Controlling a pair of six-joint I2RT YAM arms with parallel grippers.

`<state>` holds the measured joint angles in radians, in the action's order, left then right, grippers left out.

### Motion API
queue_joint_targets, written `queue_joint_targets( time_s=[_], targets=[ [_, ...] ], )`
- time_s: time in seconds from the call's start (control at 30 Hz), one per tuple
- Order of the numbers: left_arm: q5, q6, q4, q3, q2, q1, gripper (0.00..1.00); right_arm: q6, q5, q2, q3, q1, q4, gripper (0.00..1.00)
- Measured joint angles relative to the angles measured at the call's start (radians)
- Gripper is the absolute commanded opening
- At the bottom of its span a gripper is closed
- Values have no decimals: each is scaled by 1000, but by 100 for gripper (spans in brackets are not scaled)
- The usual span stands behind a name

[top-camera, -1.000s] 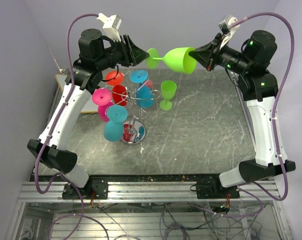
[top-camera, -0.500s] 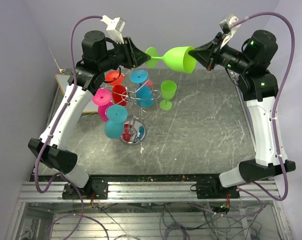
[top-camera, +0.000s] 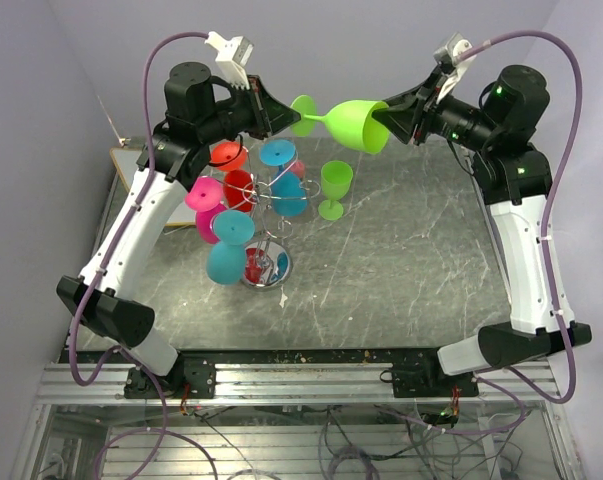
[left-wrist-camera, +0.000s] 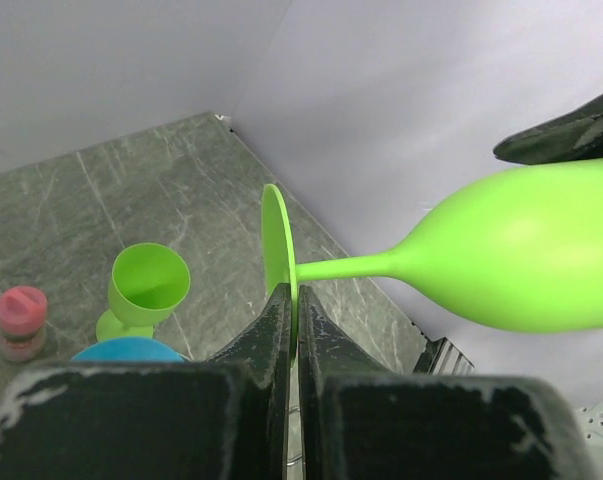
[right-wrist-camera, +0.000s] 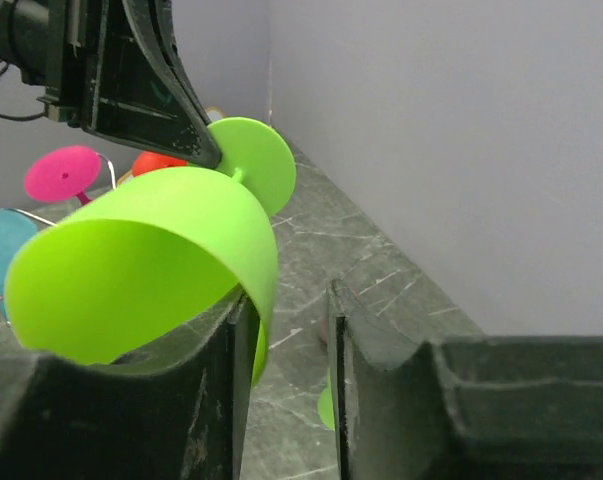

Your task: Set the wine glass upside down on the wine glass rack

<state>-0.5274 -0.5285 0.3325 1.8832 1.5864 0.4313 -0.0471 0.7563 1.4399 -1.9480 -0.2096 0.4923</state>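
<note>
A lime green wine glass (top-camera: 349, 122) hangs on its side in the air over the back of the table, foot to the left, bowl to the right. My left gripper (top-camera: 286, 112) is shut on the edge of its round foot (left-wrist-camera: 274, 240), which stands pinched between the fingertips (left-wrist-camera: 293, 295). My right gripper (top-camera: 383, 118) is open at the bowl's mouth: one finger (right-wrist-camera: 216, 350) lies inside the rim (right-wrist-camera: 261, 290), the other stands apart from it. The wine glass rack (top-camera: 266, 205) stands below left on its chrome base (top-camera: 268, 268).
Several pink, red and blue glasses (top-camera: 231, 228) hang upside down on the rack. A second green glass (top-camera: 334, 188) stands upright on the marble table (top-camera: 411, 260) just right of the rack. A small pink-capped jar (left-wrist-camera: 21, 320) sits behind. Grey walls close in at the back and sides.
My left gripper has shut on the glass's foot. My right gripper has opened, so its outer finger has come off the bowl's rim. The glass's bowl end has dipped slightly.
</note>
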Motion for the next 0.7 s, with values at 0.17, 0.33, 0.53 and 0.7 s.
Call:
queue_joint_targets(
  time_s=[0.17,0.33,0.53,0.7],
  targets=[
    [3,22,5,0,-17,-4,7,-55,8,-20,21,1,18,78],
    [28,72,31,3,-64,-15,7,-146,48,-73,38,5,83,86],
    [78,176,79,22,-128,-18,7,-233,101,-155,39,69,151,91],
    [114,262,116,27,-172,-18,7,-283,125,-203,37,134,191,93]
  ],
)
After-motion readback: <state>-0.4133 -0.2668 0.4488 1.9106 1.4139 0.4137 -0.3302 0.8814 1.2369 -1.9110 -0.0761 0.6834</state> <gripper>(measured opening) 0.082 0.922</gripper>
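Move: The left hand's shut fingers already hold the green wine glass by its foot. The centre of the rack's hooks lies about 10 cm back, 9 cm left and 15 cm below this hand; the far blue glass hangs some 4 cm left, 1 cm back and 21 cm below, and the standing green glass is 8 cm right, 5 cm ahead, 37 cm below. From the right hand, at the rim, the held glass's middle is roughly 8 cm left, level. Left and up, about 5 cm each, and a little less back, the left hand lifts the green glass away by its foot, level-wise closer to the rack's centre, wrist turning some 20 degrees. The right fingers, already parting, open wide and come free of the bowl's rim as that hand draws back about 7 cm, then also right. ##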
